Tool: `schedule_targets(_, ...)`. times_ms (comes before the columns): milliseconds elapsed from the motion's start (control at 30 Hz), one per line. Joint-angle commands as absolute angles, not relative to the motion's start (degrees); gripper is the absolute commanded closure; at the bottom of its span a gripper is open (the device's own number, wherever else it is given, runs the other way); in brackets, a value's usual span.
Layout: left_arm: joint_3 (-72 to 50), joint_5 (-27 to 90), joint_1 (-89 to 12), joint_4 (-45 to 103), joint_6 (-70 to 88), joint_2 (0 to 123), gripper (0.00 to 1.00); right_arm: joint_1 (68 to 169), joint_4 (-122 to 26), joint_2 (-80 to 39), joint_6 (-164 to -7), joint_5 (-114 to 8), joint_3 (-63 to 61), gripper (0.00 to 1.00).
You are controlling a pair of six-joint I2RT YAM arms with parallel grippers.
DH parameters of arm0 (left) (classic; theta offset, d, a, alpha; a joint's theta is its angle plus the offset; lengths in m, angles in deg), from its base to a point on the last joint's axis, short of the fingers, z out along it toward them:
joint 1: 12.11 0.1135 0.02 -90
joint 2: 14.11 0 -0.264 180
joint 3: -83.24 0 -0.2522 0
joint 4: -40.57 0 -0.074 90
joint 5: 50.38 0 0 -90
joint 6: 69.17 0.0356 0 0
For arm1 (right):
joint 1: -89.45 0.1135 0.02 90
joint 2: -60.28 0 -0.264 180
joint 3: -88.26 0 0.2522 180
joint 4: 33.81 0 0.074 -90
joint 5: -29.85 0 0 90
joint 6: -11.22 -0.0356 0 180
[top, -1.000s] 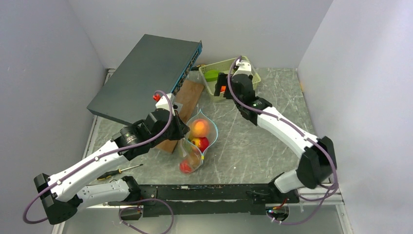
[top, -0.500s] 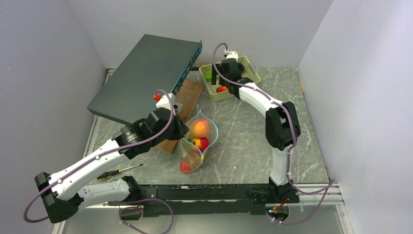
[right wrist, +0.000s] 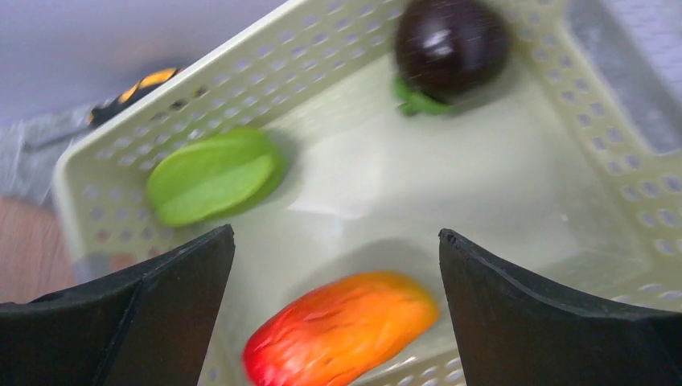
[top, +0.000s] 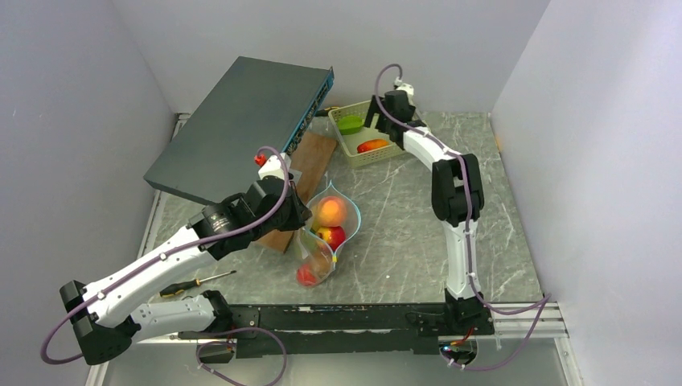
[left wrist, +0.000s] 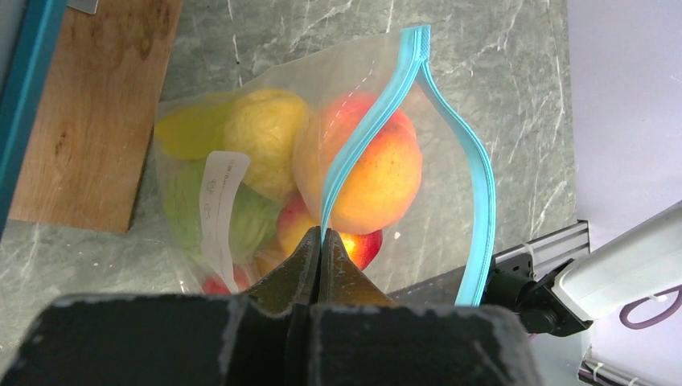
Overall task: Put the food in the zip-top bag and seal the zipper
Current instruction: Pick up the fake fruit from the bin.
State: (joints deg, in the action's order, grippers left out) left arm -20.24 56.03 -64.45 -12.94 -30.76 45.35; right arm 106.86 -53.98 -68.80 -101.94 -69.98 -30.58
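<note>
The clear zip-top bag (top: 328, 241) lies mid-table with its mouth open; its teal zipper (top: 356, 211) bows outward. Inside are an orange-yellow peach (top: 330, 211), a red apple (top: 331, 236) and more fruit. My left gripper (top: 299, 215) is shut on the near zipper strip (left wrist: 378, 112); the left wrist view also shows a yellow lemon (left wrist: 264, 129) and the white label (left wrist: 219, 201). My right gripper (top: 384, 121) hangs open and empty over the pale green basket (top: 402, 153), above a red-orange mango (right wrist: 342, 328), a green starfruit (right wrist: 211, 175) and a dark purple fruit (right wrist: 450, 48).
A large dark grey box (top: 241, 129) leans at the back left, resting over a wooden board (top: 310, 161) beside the bag. A screwdriver (top: 197, 281) lies near the front left. Walls close in the table on three sides.
My right arm has stretched out and shifted over the basket's back edge, uncovering the mango. My left gripper and the bag have held still.
</note>
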Motion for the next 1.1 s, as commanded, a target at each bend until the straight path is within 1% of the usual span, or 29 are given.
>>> schedule_targets(0,-19.0,59.0,-63.5,-16.0,-32.7,45.9,1.00,102.7,-49.5,-71.3,-111.0,-70.7,-35.1,0.02)
schedule_targets(267,-19.1,59.1,-63.5,-16.0,-33.1,46.6,1.00,100.6,-51.0,-79.4,-111.1,-72.3,-45.1,0.02)
schedule_targets(500,-17.6,58.0,-63.5,-16.5,-32.7,48.5,1.00,99.8,-45.5,-83.6,-113.4,-73.6,-46.1,0.02)
schedule_targets(667,-17.7,57.3,-63.6,-15.6,-32.5,49.5,1.00,99.1,-44.3,-87.0,-119.8,-74.4,-48.0,0.02)
schedule_targets(833,-16.5,56.6,-63.6,-16.1,-32.5,50.8,1.00,99.0,-43.4,-89.6,-123.7,-78.2,-49.4,0.03)
schedule_targets(1067,-16.2,56.2,-63.6,-15.6,-32.0,51.5,1.00,98.6,-40.1,-92.1,-128.3,-78.9,-48.8,0.05)
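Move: The dark purple fruit lies in the bin's far right corner, about 12 cm ahead of the open right hand, 7 cm to its right and 8 cm below. The green fruit is some 4 cm ahead and 8 cm left of that hand, and the orange-red fruit about 5 cm back with no sideways offset, both roughly 9 cm below. From the left hand the dark purple fruit is about 50 cm ahead, 27 cm right and 21 cm below. No grip yet: the wide-open right hand heads for the dark purple fruit, sweeping forward and right, then sinking about 5 cm and easing forward until its fingers straddle the fruit, some 10 cm farther out in all. Its wrist turns clockwise about 25 degrees while its left side rises. The left hand keeps pinching the bag's edge and sinks about 2 cm late on. ##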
